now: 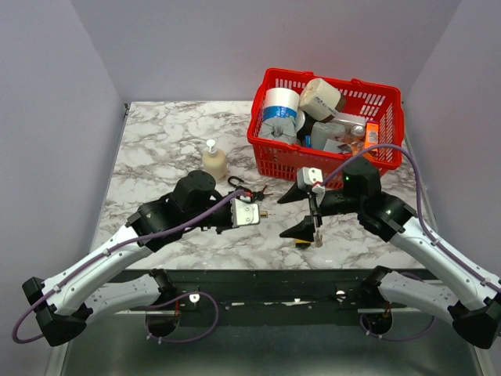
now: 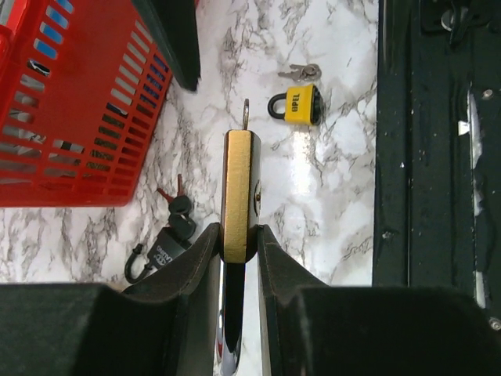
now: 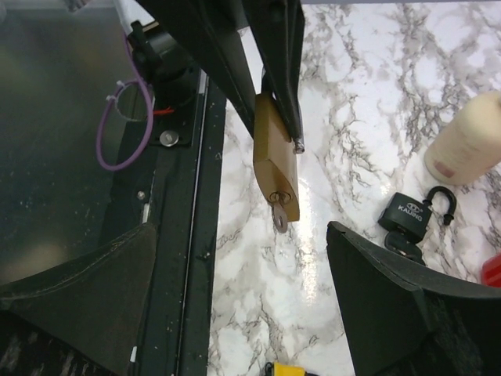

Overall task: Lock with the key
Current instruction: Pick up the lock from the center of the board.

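Observation:
My left gripper (image 2: 237, 239) is shut on a brass padlock (image 2: 239, 188), pinching its flat sides high above the marble table. A small silver key (image 2: 246, 113) sticks out of the padlock's end, away from the wrist camera. From the right wrist, the same padlock (image 3: 275, 160) hangs between the left arm's fingers, and the key (image 3: 279, 221) sits in its keyhole. My right gripper (image 3: 239, 301) stands open, its fingers wide on either side and short of the key. From above, the two grippers face each other, left (image 1: 249, 213) and right (image 1: 293, 213).
A yellow padlock (image 2: 301, 104) with keys (image 2: 300, 72) lies near the table's front edge. A black padlock (image 3: 407, 215) with red-tagged keys lies by a cream bottle (image 1: 214, 160). A red basket (image 1: 325, 149) of items stands at the back right.

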Action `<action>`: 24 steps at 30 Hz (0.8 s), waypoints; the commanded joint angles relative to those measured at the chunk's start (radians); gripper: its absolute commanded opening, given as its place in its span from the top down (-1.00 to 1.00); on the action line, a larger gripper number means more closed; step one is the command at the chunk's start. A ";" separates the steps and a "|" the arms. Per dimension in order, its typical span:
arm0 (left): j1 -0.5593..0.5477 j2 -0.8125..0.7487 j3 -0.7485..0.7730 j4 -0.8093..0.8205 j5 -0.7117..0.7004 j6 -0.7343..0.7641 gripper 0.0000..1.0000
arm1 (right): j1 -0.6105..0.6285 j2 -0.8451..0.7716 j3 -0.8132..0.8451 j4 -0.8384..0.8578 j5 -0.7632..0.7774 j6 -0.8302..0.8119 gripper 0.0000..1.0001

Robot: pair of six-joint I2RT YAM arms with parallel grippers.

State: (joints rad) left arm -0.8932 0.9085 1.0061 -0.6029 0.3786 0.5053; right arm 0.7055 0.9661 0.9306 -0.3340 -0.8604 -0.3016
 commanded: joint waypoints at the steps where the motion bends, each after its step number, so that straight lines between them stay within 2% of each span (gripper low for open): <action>1: 0.000 0.004 0.074 0.129 0.062 -0.091 1.00 | 0.040 0.071 0.051 0.032 0.017 -0.073 -0.84; 8: 0.000 0.021 0.097 0.120 0.086 -0.096 1.00 | 0.089 0.128 0.080 0.061 0.061 -0.103 -0.64; 15: 0.000 0.040 0.101 0.104 0.095 -0.096 1.00 | 0.097 0.137 0.099 0.073 0.095 -0.108 0.02; 19: 0.000 0.046 0.109 0.107 0.095 -0.109 1.00 | 0.107 0.141 0.094 0.073 0.115 -0.114 0.18; 21: 0.000 0.046 0.112 0.106 0.097 -0.119 1.00 | 0.107 0.141 0.093 0.072 0.116 -0.122 0.34; 23: 0.000 0.050 0.120 0.098 0.097 -0.123 1.00 | 0.118 0.141 0.093 0.059 0.121 -0.128 0.36; 24: 0.000 0.052 0.123 0.095 0.098 -0.123 1.00 | 0.123 0.149 0.097 0.050 0.127 -0.139 0.14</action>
State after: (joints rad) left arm -0.8932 0.9684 1.0569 -0.5800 0.4351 0.4053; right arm 0.8062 1.1019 1.0019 -0.2855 -0.7601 -0.4049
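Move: The left hand already pinches the brass lock; its middle lies about 2 cm to the right of that hand and 1 cm below. From the open right hand the lock is roughly 6 cm left, 2 cm ahead and 2 cm below. On the table, some 22 cm below the right hand, the yellow padlock lies about 8 cm right and 3 cm ahead, the black padlock 11 cm left and 15 cm ahead. The right hand goes about 4 cm left, fingers closing around the brass lock the left hand still holds. ##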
